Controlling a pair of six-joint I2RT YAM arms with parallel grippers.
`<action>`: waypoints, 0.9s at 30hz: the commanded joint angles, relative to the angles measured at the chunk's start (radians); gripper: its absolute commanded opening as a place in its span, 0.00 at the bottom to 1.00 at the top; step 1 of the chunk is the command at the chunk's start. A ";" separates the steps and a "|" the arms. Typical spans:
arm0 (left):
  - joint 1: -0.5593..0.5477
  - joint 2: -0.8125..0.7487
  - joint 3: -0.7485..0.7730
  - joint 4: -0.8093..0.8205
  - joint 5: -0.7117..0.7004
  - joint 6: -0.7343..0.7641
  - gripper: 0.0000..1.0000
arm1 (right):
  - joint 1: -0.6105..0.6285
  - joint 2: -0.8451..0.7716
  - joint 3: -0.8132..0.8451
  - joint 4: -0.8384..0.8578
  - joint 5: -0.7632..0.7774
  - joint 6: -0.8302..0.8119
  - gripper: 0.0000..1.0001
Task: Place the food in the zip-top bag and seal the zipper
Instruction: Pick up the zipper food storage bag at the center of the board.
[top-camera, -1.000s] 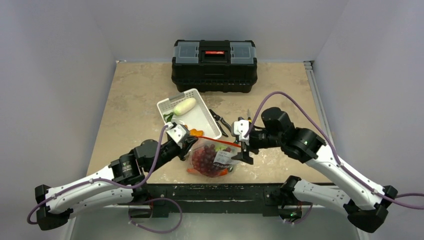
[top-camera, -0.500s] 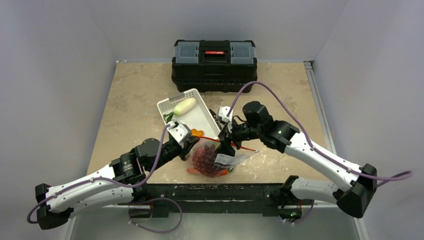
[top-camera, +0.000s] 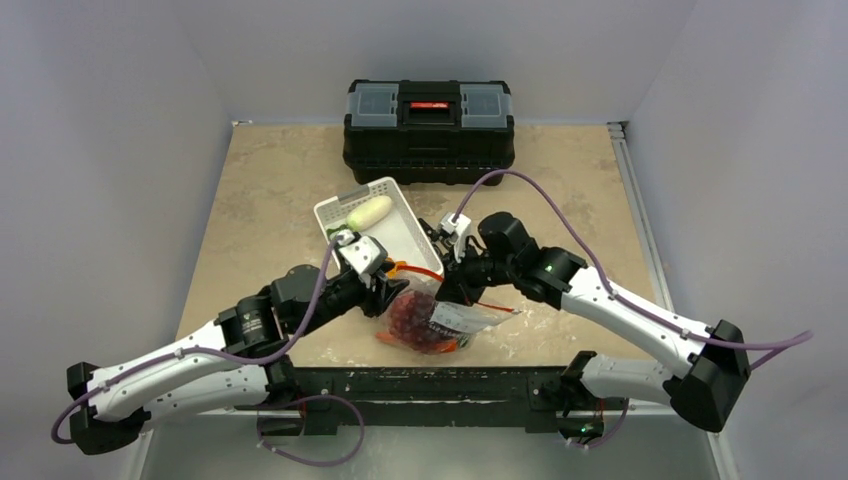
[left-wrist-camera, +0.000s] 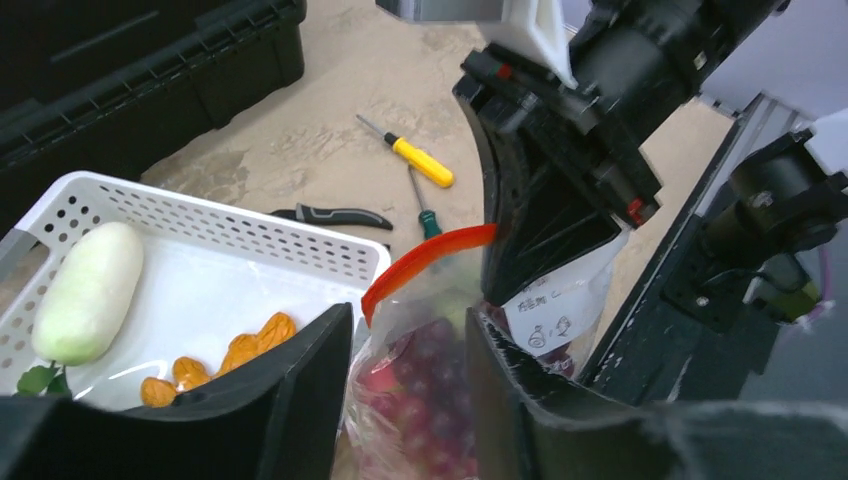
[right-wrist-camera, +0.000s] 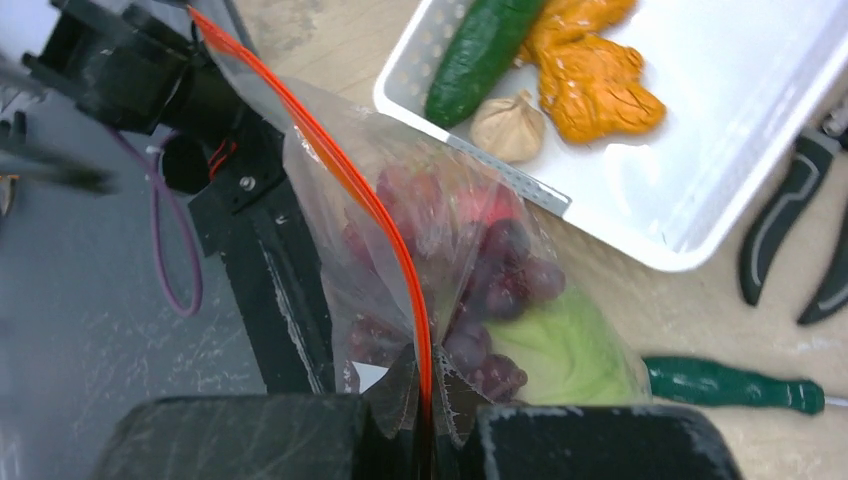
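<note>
The zip-top bag (top-camera: 432, 318) lies near the table's front edge, holding dark red grapes (right-wrist-camera: 500, 290) and pale green cabbage (right-wrist-camera: 565, 350). My right gripper (right-wrist-camera: 425, 405) is shut on the orange-red zipper (right-wrist-camera: 340, 175) at the bag's mouth. My left gripper (left-wrist-camera: 410, 390) stands open, its fingers (left-wrist-camera: 300, 400) either side of the bag's other corner without pinching it. The zipper's end (left-wrist-camera: 425, 258) curls up just beyond them. In the white basket (right-wrist-camera: 740, 130) lie a green cucumber (right-wrist-camera: 480, 55), an orange chunk (right-wrist-camera: 590, 85) and a white oblong (left-wrist-camera: 88, 292).
A black toolbox (top-camera: 429, 118) stands at the back of the table. Black shears (right-wrist-camera: 790, 215), a yellow-handled screwdriver (left-wrist-camera: 420, 162) and a green-handled screwdriver (right-wrist-camera: 730, 385) lie right of the basket. A small beige piece (right-wrist-camera: 510, 128) sits in the basket's corner.
My right gripper swung left to the bag's mouth and shut on the zipper. My left gripper opened, letting go of the bag's corner.
</note>
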 joint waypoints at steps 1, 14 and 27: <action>0.003 -0.005 0.117 -0.033 0.016 -0.056 0.54 | -0.001 -0.057 -0.003 -0.066 0.142 0.151 0.00; 0.003 -0.099 0.202 -0.141 -0.053 -0.096 0.74 | -0.003 -0.328 0.201 -0.468 0.859 0.315 0.00; 0.003 -0.100 0.216 -0.255 -0.082 -0.160 0.75 | -0.145 -0.134 0.398 -0.444 1.174 0.326 0.00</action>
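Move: The right hand already pinches the bag's zipper, with the food-filled bag's middle about 8 cm to its left, 3 cm back and 8 cm below. On the board, 13 cm below, the green screwdriver lies some 8 cm ahead and 5 cm right, the yellow screwdriver about 15 ahead and 10 right. From the left hand, the bag's middle is about 6 cm right, 2 back and 9 below. Right hand carries the pinched zipper some 20 cm right and 10 up, swinging clockwise; left opens and rises. ##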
